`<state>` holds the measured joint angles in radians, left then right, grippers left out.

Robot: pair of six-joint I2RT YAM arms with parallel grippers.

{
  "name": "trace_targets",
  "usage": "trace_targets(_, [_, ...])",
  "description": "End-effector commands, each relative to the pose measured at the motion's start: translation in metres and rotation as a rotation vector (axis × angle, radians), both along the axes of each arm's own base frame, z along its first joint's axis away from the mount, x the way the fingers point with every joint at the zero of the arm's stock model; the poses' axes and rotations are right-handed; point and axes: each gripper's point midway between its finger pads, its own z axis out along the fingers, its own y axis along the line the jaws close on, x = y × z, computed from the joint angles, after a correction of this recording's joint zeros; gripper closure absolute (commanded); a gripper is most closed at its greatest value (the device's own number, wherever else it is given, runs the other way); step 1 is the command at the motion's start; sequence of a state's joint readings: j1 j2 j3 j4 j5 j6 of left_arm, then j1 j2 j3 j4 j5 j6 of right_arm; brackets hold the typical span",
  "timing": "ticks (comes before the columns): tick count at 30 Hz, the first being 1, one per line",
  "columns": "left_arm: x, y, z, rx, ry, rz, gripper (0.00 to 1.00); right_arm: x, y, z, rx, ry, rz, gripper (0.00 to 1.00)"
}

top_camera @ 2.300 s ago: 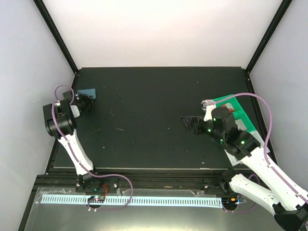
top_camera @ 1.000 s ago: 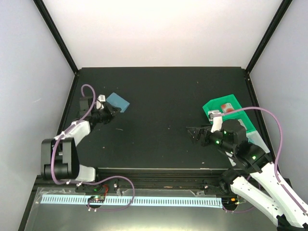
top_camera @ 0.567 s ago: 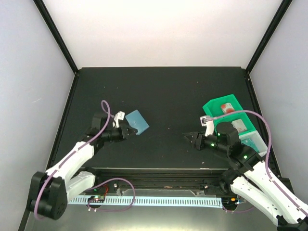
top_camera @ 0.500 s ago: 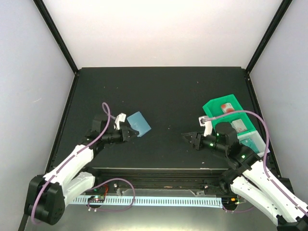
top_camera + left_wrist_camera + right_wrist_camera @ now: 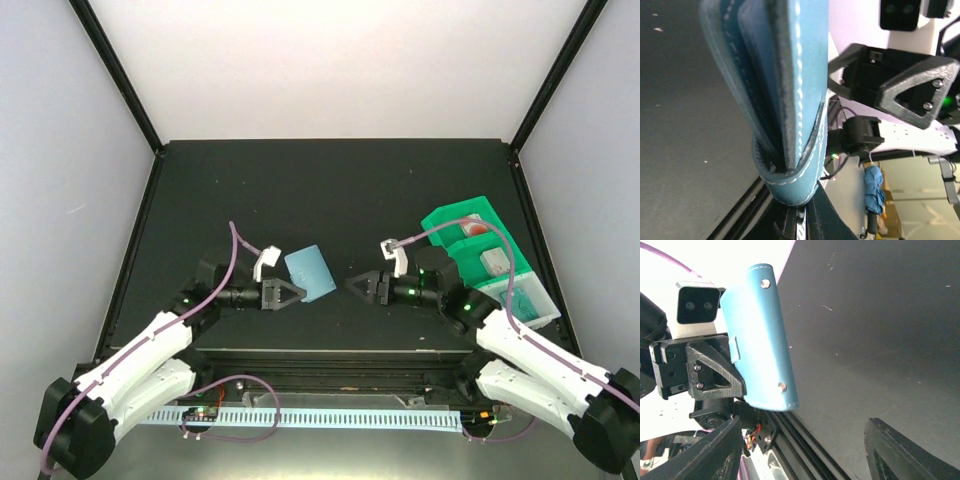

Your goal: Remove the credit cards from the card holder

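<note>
The light-blue card holder [image 5: 309, 272] hangs folded above the table near the front centre, with my left gripper [image 5: 281, 293] shut on its lower edge. The left wrist view shows its stitched fold [image 5: 790, 150] end-on above my left gripper [image 5: 802, 212]; I make out no card edge inside. My right gripper [image 5: 360, 287] stands open just right of the holder, facing it and apart from it. In the right wrist view the card holder [image 5: 760, 340] sits ahead of the open right gripper [image 5: 805, 455]. Other small things lie in the tray: white with red [image 5: 476, 228], pale grey [image 5: 494, 262], teal [image 5: 527, 296].
A green compartment tray [image 5: 448, 213] sits at the right side of the black table [image 5: 330, 190]. Black frame posts rise at the table's back corners. The table's front rail [image 5: 805, 450] runs just below both grippers.
My left arm has swung the card holder from the far left toward the front centre. My right arm has left the tray and moved left to face the holder.
</note>
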<state>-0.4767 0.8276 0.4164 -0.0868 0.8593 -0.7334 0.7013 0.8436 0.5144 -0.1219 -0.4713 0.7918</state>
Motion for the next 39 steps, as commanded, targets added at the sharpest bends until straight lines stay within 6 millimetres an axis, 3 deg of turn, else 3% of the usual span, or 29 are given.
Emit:
trace_targets(1, [-0.013, -0.013, 0.038, -0.100, -0.090, -0.098, 0.98, 0.000, 0.023, 0.026, 0.104, -0.059, 0.057, 0.32])
trace_targets(7, [-0.021, -0.016, 0.047, -0.122, -0.100, -0.118, 0.98, 0.001, 0.034, 0.025, 0.108, -0.054, 0.078, 0.31])
trace_targets(15, [-0.029, -0.019, 0.058, -0.153, -0.126, -0.134, 0.98, -0.007, 0.050, 0.035, 0.164, -0.044, 0.150, 0.42])
trace_targets(21, [-0.030, -0.023, 0.056, -0.155, -0.117, -0.142, 0.98, -0.018, 0.053, 0.050, 0.252, -0.040, 0.200, 0.65])
trace_targets(28, [-0.023, -0.022, 0.046, -0.113, -0.100, -0.093, 0.97, -0.020, 0.045, 0.050, 0.243, -0.060, 0.176, 0.94])
trace_targets(30, [-0.021, -0.020, 0.043, -0.094, -0.098, -0.070, 0.86, -0.017, 0.040, 0.045, 0.201, -0.068, 0.144, 0.99])
trace_targets(35, [-0.011, -0.011, 0.032, -0.004, -0.098, 0.012, 0.37, 0.000, 0.014, 0.011, -0.041, -0.068, 0.001, 0.99])
trace_targets(39, [-0.005, -0.002, 0.022, 0.072, -0.096, 0.066, 0.22, 0.015, -0.021, -0.016, -0.299, -0.058, -0.133, 0.99])
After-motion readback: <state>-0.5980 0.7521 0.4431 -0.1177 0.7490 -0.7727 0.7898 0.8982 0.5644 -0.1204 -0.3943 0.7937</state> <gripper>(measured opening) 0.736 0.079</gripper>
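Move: The left hand grips the card holder near its back end: its middle lies about 4 cm ahead of that hand, 2 cm right and 1 cm higher. From the half-open right hand, the holder's middle is some 9 cm to the left, 3 cm ahead and about 1 cm higher. Nothing else stands close to either hand. Right hand reaches 5 cm left, rises, pinches the card holder, then backs right and down as left releases. ##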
